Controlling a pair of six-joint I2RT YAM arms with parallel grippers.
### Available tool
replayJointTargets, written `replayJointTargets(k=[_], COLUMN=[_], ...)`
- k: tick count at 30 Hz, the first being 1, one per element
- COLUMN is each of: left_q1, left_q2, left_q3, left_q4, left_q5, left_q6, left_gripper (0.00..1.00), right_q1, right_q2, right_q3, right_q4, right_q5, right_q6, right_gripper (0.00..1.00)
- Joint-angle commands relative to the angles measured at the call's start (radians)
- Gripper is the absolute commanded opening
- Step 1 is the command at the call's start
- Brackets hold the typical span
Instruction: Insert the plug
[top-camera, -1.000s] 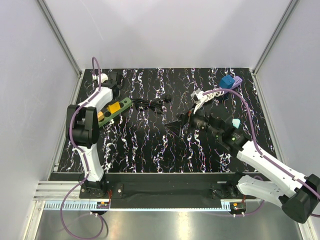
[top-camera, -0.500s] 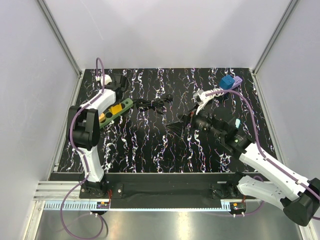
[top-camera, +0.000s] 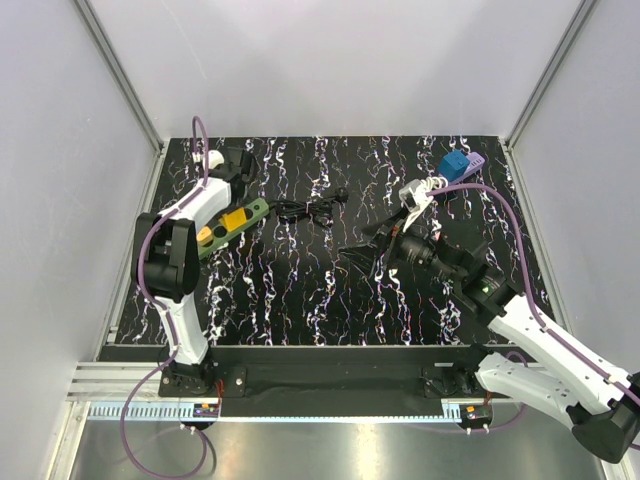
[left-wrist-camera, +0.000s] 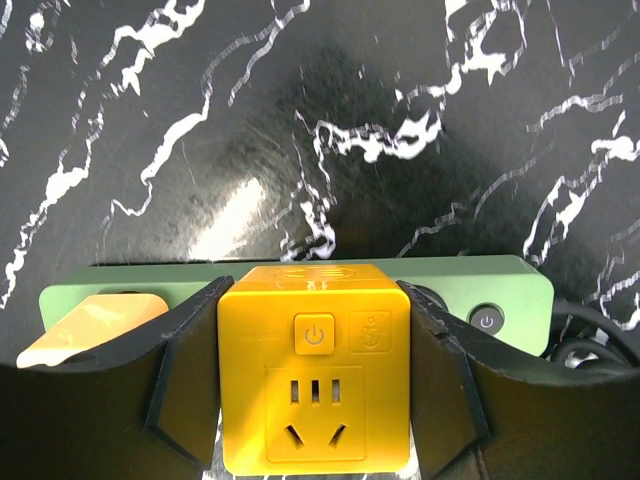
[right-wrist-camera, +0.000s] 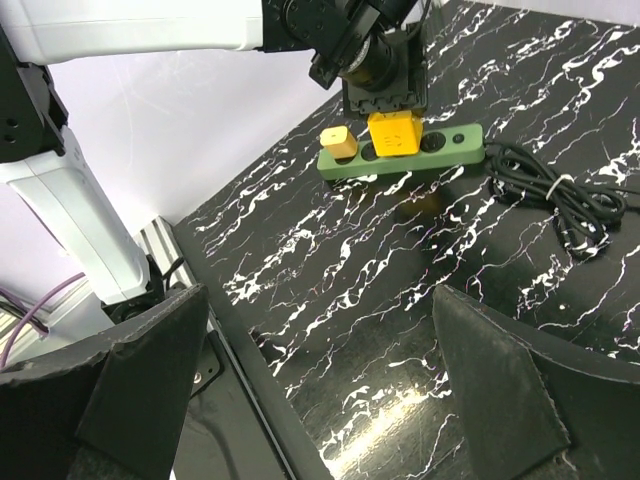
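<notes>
A yellow cube plug sits on the middle of the green power strip, and I cannot tell how deep its pins are in. My left gripper is shut on it, with a black finger pressed against each side. From above, the plug and strip lie at the far left under that gripper. My right gripper hovers wide open over the middle of the table, holding nothing. Its wrist view shows the plug on the strip, far from its own jaws.
A small orange plug occupies the strip's near end. A coiled black cable lies right of the strip. A blue cube and a white part sit at the back right. Walls enclose the table.
The left wrist has shifted slightly right and nearer, still closed on the yellow plug. The right gripper has risen a little and stays open.
</notes>
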Motion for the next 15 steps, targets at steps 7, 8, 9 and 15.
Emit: replayJointTargets(k=[7, 8, 9, 15], left_q1=[-0.050, -0.050, -0.050, -0.050], left_q2=[-0.016, -0.020, -0.023, -0.027], left_q3=[0.039, 0.042, 0.046, 0.053], left_q4=[-0.269, -0.278, -0.279, -0.299], left_q5=[0.195, 0.195, 0.195, 0.184], left_q6=[0.042, 0.042, 0.044, 0.047], left_gripper=[0.69, 0.71, 0.74, 0.86], right_q1=[-0.001, -0.002, -0.002, -0.001], right_q2=[-0.025, -0.025, -0.027, -0.024], right_q3=[-0.007, -0.008, -0.008, -0.008], right_q4=[-0.028, -0.027, -0.028, -0.030], right_q5=[0.034, 0.036, 0.034, 0.033], right_q6=[-0.021, -0.021, -0.021, -0.018], right_gripper=[1.00, 1.00, 1.00, 1.00])
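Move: The left fingers still grip the yellow plug, whose middle lies practically at the hand point, with the green power strip's middle about 5 cm below it. On the strip, the orange plug stands roughly 8 cm to the left and 5 cm back; the black cable lies some 20 cm to the right and 4 cm farther out, about 6 cm lower. From the right hand, the yellow plug is around 20 cm ahead, 32 cm left and 25 cm below. The left fingers open and let go of the yellow plug while the hand draws back and to the right, slowly at first and then quickly, about 7 cm in all. It sinks only about a centimetre, and the wrist tips some 15 degrees so the fingers point more steeply down, ending on the plug's near side, with a slight clockwise turn. ##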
